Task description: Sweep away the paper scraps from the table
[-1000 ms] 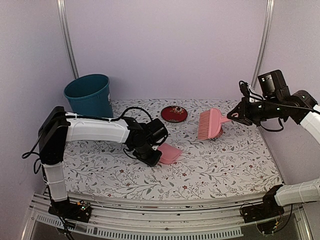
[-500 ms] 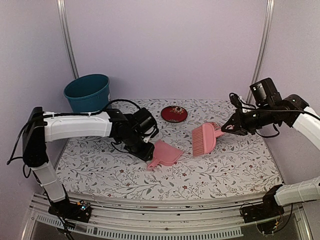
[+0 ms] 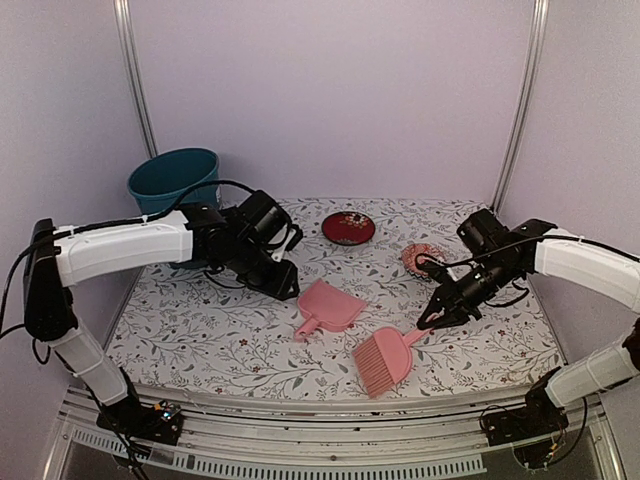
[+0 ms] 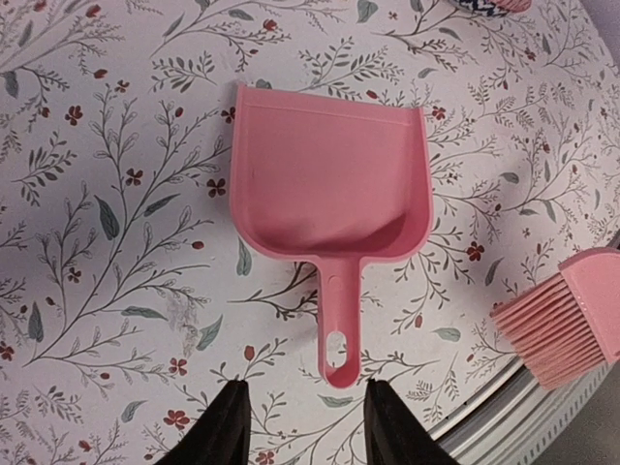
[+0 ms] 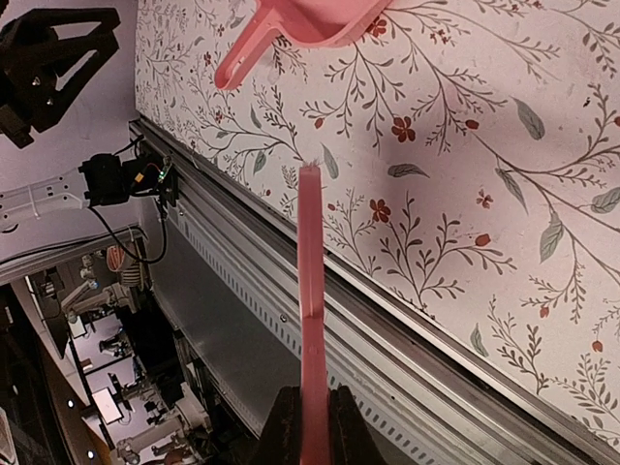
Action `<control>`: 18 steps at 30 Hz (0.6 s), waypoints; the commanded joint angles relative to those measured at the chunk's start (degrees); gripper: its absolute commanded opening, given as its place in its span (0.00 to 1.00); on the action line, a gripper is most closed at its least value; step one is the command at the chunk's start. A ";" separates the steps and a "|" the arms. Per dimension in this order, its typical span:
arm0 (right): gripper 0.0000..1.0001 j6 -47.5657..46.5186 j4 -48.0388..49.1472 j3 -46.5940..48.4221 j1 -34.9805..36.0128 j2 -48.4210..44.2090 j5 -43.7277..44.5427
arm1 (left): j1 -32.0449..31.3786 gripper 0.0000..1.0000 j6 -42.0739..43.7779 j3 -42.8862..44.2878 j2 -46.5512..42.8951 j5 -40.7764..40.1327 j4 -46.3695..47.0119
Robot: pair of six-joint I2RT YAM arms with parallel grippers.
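Observation:
No paper scraps show on the table in any view. A pink dustpan lies flat at mid-table with its handle toward the front; the left wrist view shows the dustpan empty. My left gripper stands open just left of it, and in its own view the left gripper has its fingers either side of the handle's end without touching it. My right gripper is shut on the handle of a pink brush, low by the front edge. The brush shows edge-on above the right gripper.
A teal bucket stands at the back left corner. A dark-red plate sits at the back centre and a pink patterned dish behind my right arm. The metal front rail runs along the table's near edge.
My left gripper opened, let go of the dustpan and drew back to the left; the dustpan now lies on the table. My right arm carried the brush from the back right down to the front.

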 commanded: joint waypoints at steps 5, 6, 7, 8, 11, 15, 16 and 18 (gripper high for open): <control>0.02 -4.93 4.92 4.99 1.58 11.33 -5.85 | 0.90 0.42 1.21 3.23 2.46 2.55 1.44; 0.02 -5.02 5.78 5.30 1.70 12.53 -6.01 | 1.00 0.42 1.21 3.34 2.45 2.48 1.45; 0.02 -5.20 6.55 5.53 1.69 13.70 -6.05 | 1.03 0.42 1.14 3.48 2.50 2.47 1.44; 0.02 -5.22 7.18 5.73 1.75 14.71 -5.95 | 1.12 0.42 1.09 3.53 2.48 2.57 1.44; 0.07 -5.60 7.64 6.58 1.91 17.97 -4.71 | 1.37 0.42 1.04 3.49 2.30 2.65 1.48; 0.26 -6.95 7.21 6.95 1.95 20.69 -1.63 | 1.76 0.42 0.72 2.64 1.45 2.49 1.44; 0.31 -7.26 6.99 6.92 1.95 21.24 -0.71 | 1.82 0.42 0.57 2.25 1.19 2.51 1.48; 0.37 -7.83 6.88 6.84 1.95 21.88 1.08 | 1.92 0.42 0.37 1.60 0.66 2.51 1.65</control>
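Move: The right hand holds the broom by its handle and takes it to a bare patch of table on the near side of the dustpan, about 12 cm to the hand's left, 3 cm back and 11 cm below. From that hand the dustpan is roughly 12 cm ahead and 17 cm to the left, the patterned bowl about 24 cm ahead and 4 cm to the right, both some 10 cm lower. From the left hand the bare patch lies about 11 cm back, 14 cm to the right and 11 cm down. The right hand lowers the held broom about 6 cm while easing some 3 to 4 cm forward and as far to the left, bringing the brush head down towards the bare table on the near side of the dustpan, with the wrist turning only slightly. The fingers keep their pinch on the handle for most of the way, then near the end part to about a third open to let go of it, the hand still sinking. ##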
